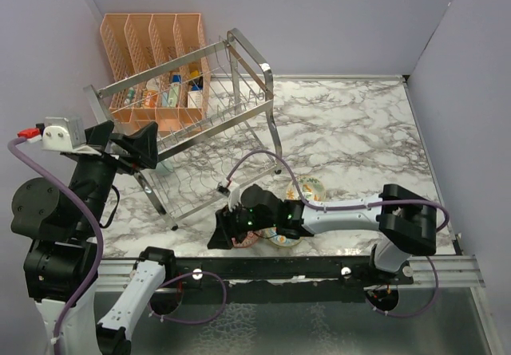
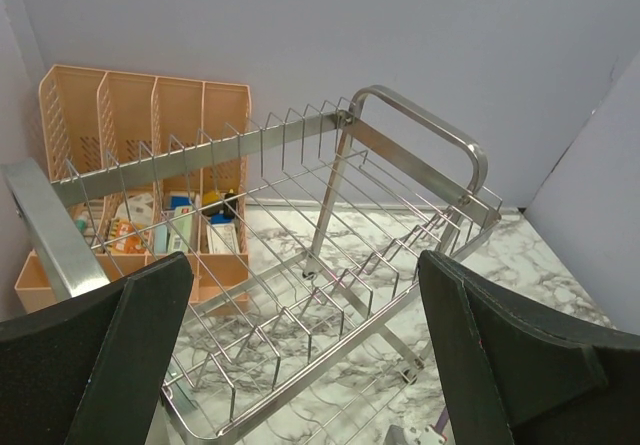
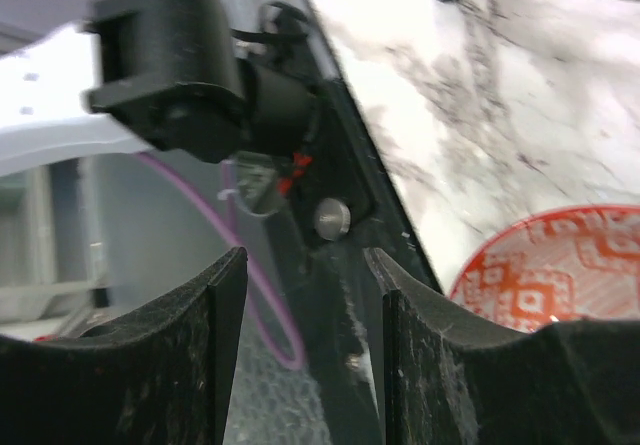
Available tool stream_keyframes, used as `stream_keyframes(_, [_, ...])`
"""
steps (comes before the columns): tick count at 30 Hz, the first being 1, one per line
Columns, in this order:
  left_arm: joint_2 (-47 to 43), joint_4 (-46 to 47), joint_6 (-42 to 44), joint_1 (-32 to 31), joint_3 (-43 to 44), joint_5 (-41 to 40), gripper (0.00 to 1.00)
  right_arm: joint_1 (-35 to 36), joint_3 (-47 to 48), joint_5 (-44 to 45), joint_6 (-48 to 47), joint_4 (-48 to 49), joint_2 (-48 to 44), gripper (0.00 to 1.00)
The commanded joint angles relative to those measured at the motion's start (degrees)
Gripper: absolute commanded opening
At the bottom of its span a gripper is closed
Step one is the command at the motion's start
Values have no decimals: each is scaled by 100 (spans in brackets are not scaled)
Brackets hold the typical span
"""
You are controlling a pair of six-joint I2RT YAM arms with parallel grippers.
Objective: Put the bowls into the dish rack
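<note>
The chrome wire dish rack [image 1: 200, 124] stands at the left, and I see no bowl on its upper tier. It fills the left wrist view [image 2: 330, 265]. My left gripper [image 1: 144, 154] is open and empty, held high at the rack's left end [image 2: 305, 285]. One floral bowl [image 1: 311, 188] sits on the marble. A second bowl [image 1: 285, 240] is partly hidden under my right arm. A red-orange patterned bowl [image 1: 243, 241] lies by my right gripper [image 1: 219, 235]. That gripper is open and low at the near table edge [image 3: 305, 265], and this bowl [image 3: 560, 265] lies just outside its right finger.
The peach-orange mesh organiser [image 1: 152, 60] with small boxes stands behind the rack. A pale teal shape [image 1: 164, 164] shows through the wires near my left gripper; I cannot tell what it is. The black rail [image 1: 319, 267] runs along the near edge. Lilac walls enclose the table.
</note>
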Motion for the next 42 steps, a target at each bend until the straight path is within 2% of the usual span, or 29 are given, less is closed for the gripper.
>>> stream_keyframes(1, [-109,-17,-9,-17,-122,-100,99,500,417,2103,-974,-1788,-110,50])
stream_keyframes(8, [-134,-52,52,-17,-144,-121,99,984,1155,3588,-1341,-3111,359,52])
stream_keyframes(20, [-201,-79,91,-17,-293,-164,99,1145,1399,4295,-1620,-3632,850,52])
stream_keyframes(27, [-200,-53,94,-17,-353,-165,99,1240,1412,4308,-1708,-3640,945,32])
stream_keyframes(30, [-206,-57,94,-17,-369,-173,99,1290,1451,4349,-1705,-3707,1014,14])
stream_keyframes(33, [-207,-66,97,-17,-364,-178,99,1349,1521,4370,-1702,-3813,1026,2])
stream_keyframes(42, [-203,-43,92,-17,-329,-189,99,1492,1672,3932,-1750,-3921,409,1])
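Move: The red patterned bowl stands about 6 cm ahead of the right hand, some 7 cm to its right and 10 cm below. The blue-orange bowl sits level with the red one and about 12 cm to the right of it; the leaf bowl is some 18 cm to the right of the red one and 10 cm farther out. The rack's near foot is about 6 cm ahead of the right hand and 12 cm to its left, at table height. From the left hand the red bowl lies about 5 cm back, 17 cm right and 47 cm below. Down about 9 cm, to the right some 5 cm and a little forward, the right hand drops onto the near-left rim of the red patterned bowl, its fingers swinging roughly 50 degrees from pointing left to steeply down and forward. The half-open fingers then close nearly shut, pinching the rim between them, and the hand starts up by 1 to 2 cm. ##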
